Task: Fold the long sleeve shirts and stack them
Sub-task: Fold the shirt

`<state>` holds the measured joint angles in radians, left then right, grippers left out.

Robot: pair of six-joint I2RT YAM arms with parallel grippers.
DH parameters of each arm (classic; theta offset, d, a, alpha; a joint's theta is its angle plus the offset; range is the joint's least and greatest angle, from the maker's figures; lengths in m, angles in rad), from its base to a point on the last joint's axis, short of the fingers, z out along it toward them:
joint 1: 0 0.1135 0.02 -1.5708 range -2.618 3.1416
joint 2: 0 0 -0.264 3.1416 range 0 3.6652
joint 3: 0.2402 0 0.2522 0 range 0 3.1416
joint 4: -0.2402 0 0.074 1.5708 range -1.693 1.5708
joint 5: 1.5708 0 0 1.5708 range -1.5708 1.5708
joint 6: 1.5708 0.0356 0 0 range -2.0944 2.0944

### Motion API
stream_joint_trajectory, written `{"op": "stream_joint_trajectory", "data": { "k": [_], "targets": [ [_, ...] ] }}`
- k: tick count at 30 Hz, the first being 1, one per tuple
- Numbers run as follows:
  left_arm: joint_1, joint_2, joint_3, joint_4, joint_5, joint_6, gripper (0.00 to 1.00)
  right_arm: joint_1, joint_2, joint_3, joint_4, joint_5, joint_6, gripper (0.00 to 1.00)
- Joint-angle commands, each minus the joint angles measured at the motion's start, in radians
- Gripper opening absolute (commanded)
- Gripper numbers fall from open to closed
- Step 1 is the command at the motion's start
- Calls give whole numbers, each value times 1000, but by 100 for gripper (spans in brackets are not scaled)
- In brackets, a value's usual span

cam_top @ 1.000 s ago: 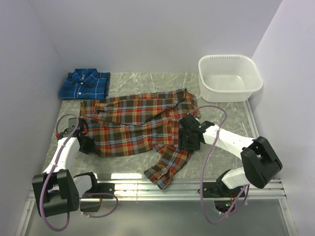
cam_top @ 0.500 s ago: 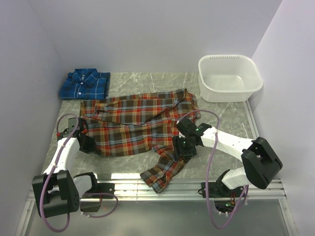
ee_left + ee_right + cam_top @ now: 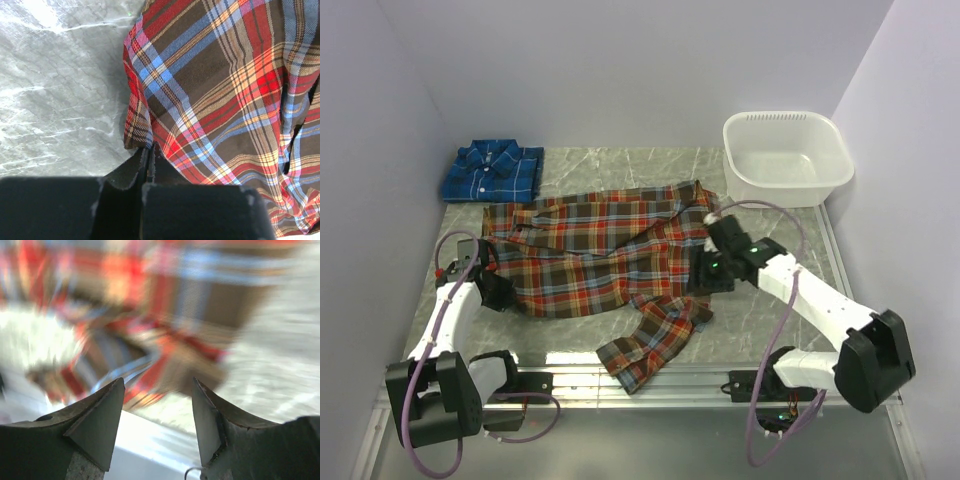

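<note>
The red-orange plaid shirt [image 3: 590, 250] lies spread across the middle of the table, one sleeve [image 3: 650, 335] trailing to the front edge. My left gripper [image 3: 500, 292] sits at its left hem, jaws shut on the cloth edge [image 3: 137, 140]. My right gripper [image 3: 708, 278] hovers open over the shirt's right side where the sleeve starts; the blurred right wrist view shows plaid cloth [image 3: 200, 295] beyond its fingertips [image 3: 159, 390] and nothing between them. The blue shirt [image 3: 492, 170] lies folded at the back left.
A white plastic tub [image 3: 786, 157] stands at the back right. A metal rail [image 3: 720, 380] runs along the table's front edge, and walls close in on the left, back and right.
The right gripper dipped toward the sleeve, then swung back up and right, staying open. The sleeve's cuff slid left along the front edge. The left arm held still.
</note>
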<state>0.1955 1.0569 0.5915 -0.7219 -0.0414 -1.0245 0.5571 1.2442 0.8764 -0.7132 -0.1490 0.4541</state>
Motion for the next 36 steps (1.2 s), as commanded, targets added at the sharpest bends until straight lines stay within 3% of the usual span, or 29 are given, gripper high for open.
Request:
{"op": "stream_joint_trajectory", "data": {
  "k": [1, 8, 20, 36],
  "targets": [
    [-4, -24, 5, 6, 25, 23, 0, -112, -43, -66, 14, 95, 83, 63],
    [-4, -29, 11, 7, 23, 32, 1, -145, 6, -168, 93, 147, 277, 63],
    [-2, -43, 22, -10, 25, 40, 0, -122, 121, -189, 225, 192, 348, 62],
    [-2, -66, 54, -44, 9, 52, 1, 18, 297, -80, 116, 299, 383, 58]
  ]
}}
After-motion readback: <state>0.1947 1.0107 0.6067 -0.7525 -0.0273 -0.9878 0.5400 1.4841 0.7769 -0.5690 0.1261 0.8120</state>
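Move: The near-right corner of the shirt's body, beside the root of the loose sleeve, lies about 9 cm below the right hand, some 2 cm ahead and 4 cm to its right. The loose sleeve's middle is about 11 cm to that hand's left and 11 cm back; the white basket stands about 32 cm ahead and 20 cm to its right. From the left hand, that corner is some 47 cm to the right, level with it in reach, and about 4 cm lower. The right hand comes down astride the shirt's near-right edge with its fingers still open: it swings about 6 cm right while dropping, then eases a couple of centimetres back left and forward as it sinks close to the cloth, some 8 cm lower in all. The wrist turns nearly 30 degrees clockwise. The left hand keeps its pinch on the near-left hem, lifting about 1 cm. ##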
